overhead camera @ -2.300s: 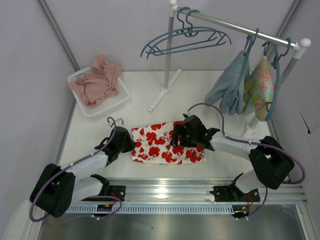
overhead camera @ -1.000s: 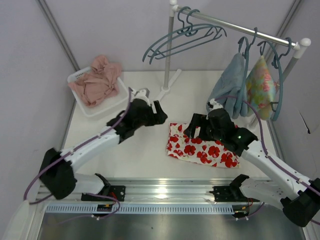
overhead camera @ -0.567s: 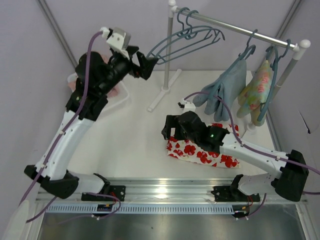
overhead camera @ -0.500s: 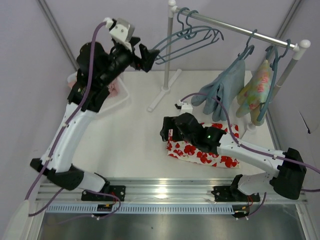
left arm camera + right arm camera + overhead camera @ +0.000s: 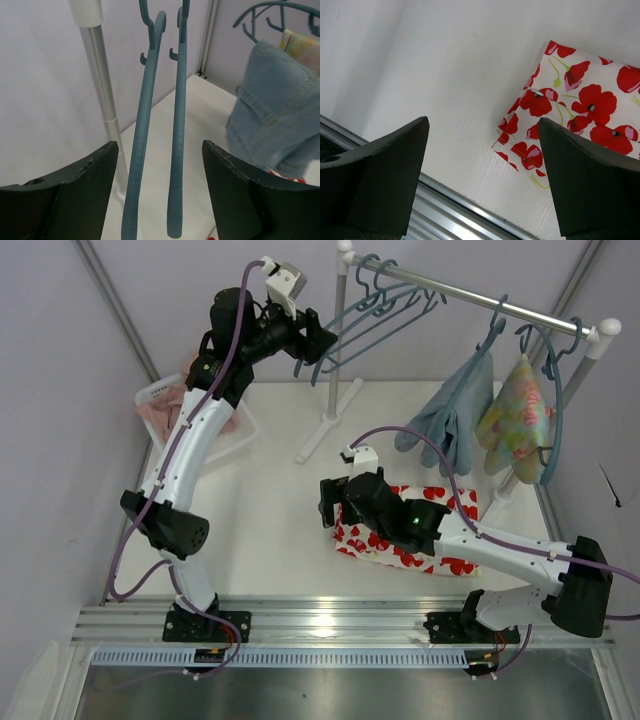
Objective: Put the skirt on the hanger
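Note:
The skirt (image 5: 440, 510), white with red flowers, lies flat on the table at the right, partly under my right arm; its corner shows in the right wrist view (image 5: 580, 95). Two empty teal hangers (image 5: 375, 312) hang side by side on the rail's left end. My left gripper (image 5: 322, 343) is raised to their left tips and open; in the left wrist view both hanger arms (image 5: 176, 150) run between its fingers (image 5: 90, 185) without touching them. My right gripper (image 5: 330, 502) is open and empty, just above the table beside the skirt's left edge (image 5: 484, 121).
A white basket (image 5: 150, 392) with pink cloth stands at the back left behind my left arm. The rack's pole (image 5: 338, 360) and foot (image 5: 318, 435) stand mid-back. A denim garment (image 5: 448, 410) and a green floral garment (image 5: 515, 412) hang on the rail's right.
My left arm rose from the table to the hangers on the rail. The skirt was dragged right; my right gripper let it go and moved to its left edge.

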### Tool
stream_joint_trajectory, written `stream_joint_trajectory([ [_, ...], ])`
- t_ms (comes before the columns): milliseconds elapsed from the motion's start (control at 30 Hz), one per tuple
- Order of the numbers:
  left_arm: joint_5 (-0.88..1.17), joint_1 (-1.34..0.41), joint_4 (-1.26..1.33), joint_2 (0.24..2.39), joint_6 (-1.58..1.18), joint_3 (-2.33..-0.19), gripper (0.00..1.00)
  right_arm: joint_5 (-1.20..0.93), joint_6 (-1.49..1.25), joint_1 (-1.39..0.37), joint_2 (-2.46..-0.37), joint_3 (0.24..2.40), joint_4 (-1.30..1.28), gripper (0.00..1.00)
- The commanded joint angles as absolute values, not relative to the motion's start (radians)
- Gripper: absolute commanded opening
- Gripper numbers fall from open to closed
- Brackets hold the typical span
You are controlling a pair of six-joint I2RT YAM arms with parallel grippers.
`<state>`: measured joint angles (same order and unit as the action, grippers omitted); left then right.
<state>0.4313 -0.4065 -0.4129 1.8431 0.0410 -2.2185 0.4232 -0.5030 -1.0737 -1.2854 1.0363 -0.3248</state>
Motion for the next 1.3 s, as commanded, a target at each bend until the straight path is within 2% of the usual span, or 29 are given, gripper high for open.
stream_joint_trajectory([
  [0, 0.495, -0.408, -0.331, 1.828, -0.072, -2.264, 0.73, 0.466, -0.476, -1.072, -1.252, 1.058, -0.314, 0.96],
  [367, 0.433, -0.452, -0.296, 1.758, -0.135, -2.194, 0.67, 0.456, -0.506, -1.039, -1.215, 1.031, -0.344, 0.97],
  [533, 0.206, -0.578, -0.373, 1.768, -0.048, -2.204, 0.69, 0.443, -0.526, -1.016, -1.197, 1.022, -0.357, 0.97],
  [700, 0.06, -0.588, -0.4, 1.81, -0.092, -2.247, 0.65, 0.436, -0.543, -1.009, -1.171, 1.017, -0.377, 0.97],
  [867, 0.067, -0.584, -0.365, 1.83, -0.083, -2.256, 0.65, 0.436, -0.558, -1.011, -1.138, 0.999, -0.391, 0.97],
  [1267, 0.111, -0.583, -0.341, 1.894, -0.129, -2.27, 0.55, 0.457, -0.569, -1.011, -1.12, 0.989, -0.408, 0.97],
])
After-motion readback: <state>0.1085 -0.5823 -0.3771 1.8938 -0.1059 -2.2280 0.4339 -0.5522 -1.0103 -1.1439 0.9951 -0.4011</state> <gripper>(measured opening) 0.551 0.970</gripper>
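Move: The nearer of the two empty hangers, slanting across the rail's left end, has its middle about 10 cm right and 6 cm ahead of the left hand, nearly level with it. The second hanger hangs some 3 cm left and 2 cm farther out than the nearer one, and the rail post stands about 13 cm ahead and 4 cm right of the left hand. For the right hand, the flat skirt's middle is roughly 20 cm right, 3 cm ahead and 19 cm below, and the nearer hanger about 28 cm ahead, 10 cm right and 25 cm up. The two hangers' near arms are what the left hand works in on: it first swings right and draws back about 4 cm, then reaches forward again, yawing some 10 degrees counter-clockwise and sinking at the end, to finish about 5 cm farther right. Its fingers narrow from three-quarters to roughly half open, with no grip to be seen. Over the skirt, the wide-open right hand drifts about 4 cm right and rises slightly. ##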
